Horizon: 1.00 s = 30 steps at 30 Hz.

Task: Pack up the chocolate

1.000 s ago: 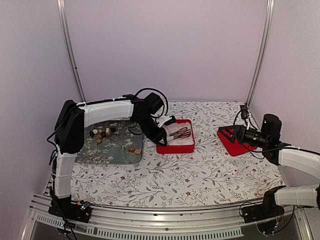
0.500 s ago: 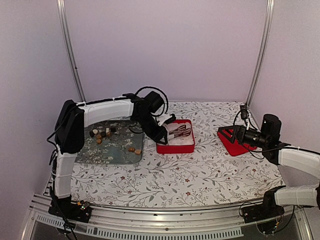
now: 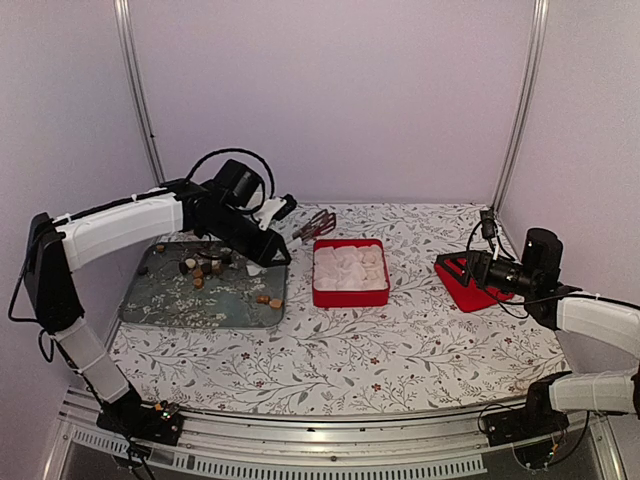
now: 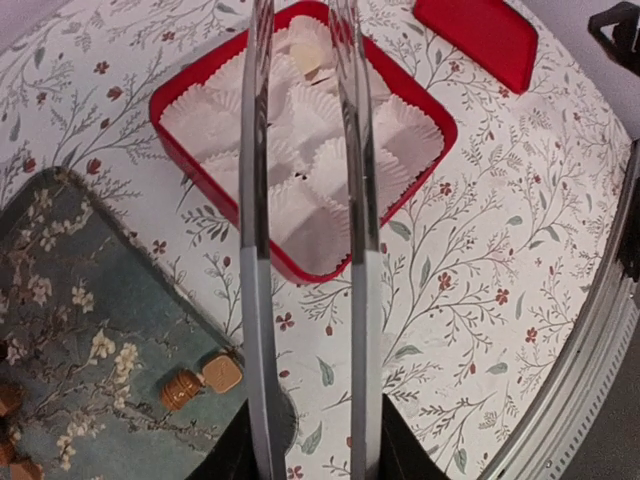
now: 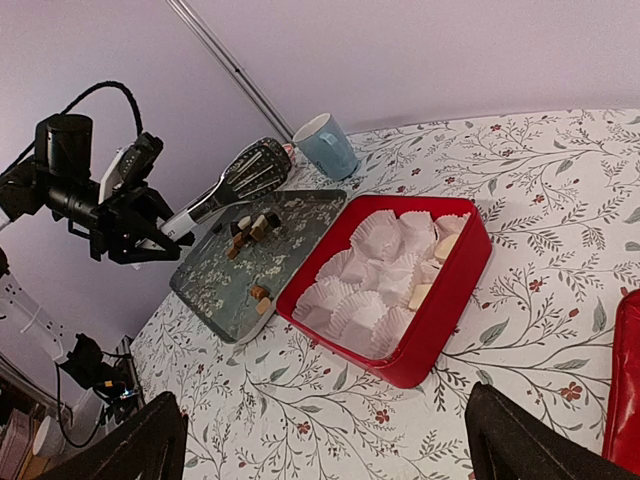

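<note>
Several small chocolate lumps [image 3: 203, 268] sit on the dark floral tray [image 3: 160, 305], with two more [image 3: 268, 299] near its right edge; those two show in the left wrist view [image 4: 203, 381]. The red box [image 3: 350, 296] holds white paper cups and two pale chocolates [image 5: 447, 245]. My left gripper [image 3: 278, 212] is shut on metal tongs [image 3: 316, 222], raised beside the box's back left corner. The tong blades [image 4: 256, 200] are apart and hold nothing. My right gripper [image 3: 478, 268] is open and empty, by the red lid [image 3: 462, 285].
A blue cup [image 5: 328, 143] stands behind the tray. The red lid [image 4: 478, 35] lies right of the box. Metal frame posts stand at the back corners. The table's front rail [image 3: 320, 430] runs along the near edge.
My left arm has swung up and to the left, drawing the tongs out of the red box to behind its left corner. The right arm has not moved.
</note>
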### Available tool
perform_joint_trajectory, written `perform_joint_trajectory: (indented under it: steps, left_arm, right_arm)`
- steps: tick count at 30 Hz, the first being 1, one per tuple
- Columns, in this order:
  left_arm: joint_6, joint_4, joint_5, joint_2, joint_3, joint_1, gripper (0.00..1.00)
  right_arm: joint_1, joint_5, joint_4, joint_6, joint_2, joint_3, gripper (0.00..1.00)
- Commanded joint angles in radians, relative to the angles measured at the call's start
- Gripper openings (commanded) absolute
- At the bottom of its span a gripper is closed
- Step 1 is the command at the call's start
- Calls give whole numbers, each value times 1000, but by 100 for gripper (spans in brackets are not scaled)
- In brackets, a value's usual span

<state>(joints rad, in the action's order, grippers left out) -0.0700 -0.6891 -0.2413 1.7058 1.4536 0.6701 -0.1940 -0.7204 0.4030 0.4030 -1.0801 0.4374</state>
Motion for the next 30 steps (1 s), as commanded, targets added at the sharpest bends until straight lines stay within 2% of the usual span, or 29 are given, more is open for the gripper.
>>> perform_joint_trajectory:
  steps: [1,9,15,22,30]
  left_arm:
    - [-95,27,-2,-101,-120,-102,29]
    - [-177,55,-88,-365,-367,-387,30]
    - [-200,-11,-56,-404,-406,-549,28]
    - [-236,-71,10,-314,-381,-574,27]
    - [-244,-73,8,-208,-352,-572,27]
  right_arm:
    - [5,-21,-1,-4,-8,6,99]
    - [6,-40,10,-3,-33,2,99]
    - [5,-41,17,-1,-44,-1,99]
    - [6,-39,19,-1,-50,-4,99]
    - [6,-34,20,-4,-49,-8,99]
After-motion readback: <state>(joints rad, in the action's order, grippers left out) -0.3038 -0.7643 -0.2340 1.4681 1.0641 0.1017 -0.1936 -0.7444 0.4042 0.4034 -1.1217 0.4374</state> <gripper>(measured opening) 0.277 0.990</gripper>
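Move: The left hand holds the empty tongs above the near right part of the tray. The chocolate cluster on the tray lies about 22 cm to its left, some 13 cm farther out and 17 cm below. Two caramel pieces sit almost straight beneath this hand, about 17 cm down, while the red box stands about 23 cm to its right and 9 cm ahead. From the idle right hand, the cluster is roughly 69 cm left, 15 cm ahead and 19 cm lower. Keeping its grip on the tongs, the left hand sweeps quickly left about 24 cm over the tray, away from the red box and towards the chocolate cluster, while the wrist turns some 45 degrees counter-clockwise so that the tongs swing round to reach forward over the pieces. As the sideways sweep dies out it sinks about 6 cm and tips the tongs more steeply down, bringing their ends close to the cluster; whether they touch a piece can't be seen. ##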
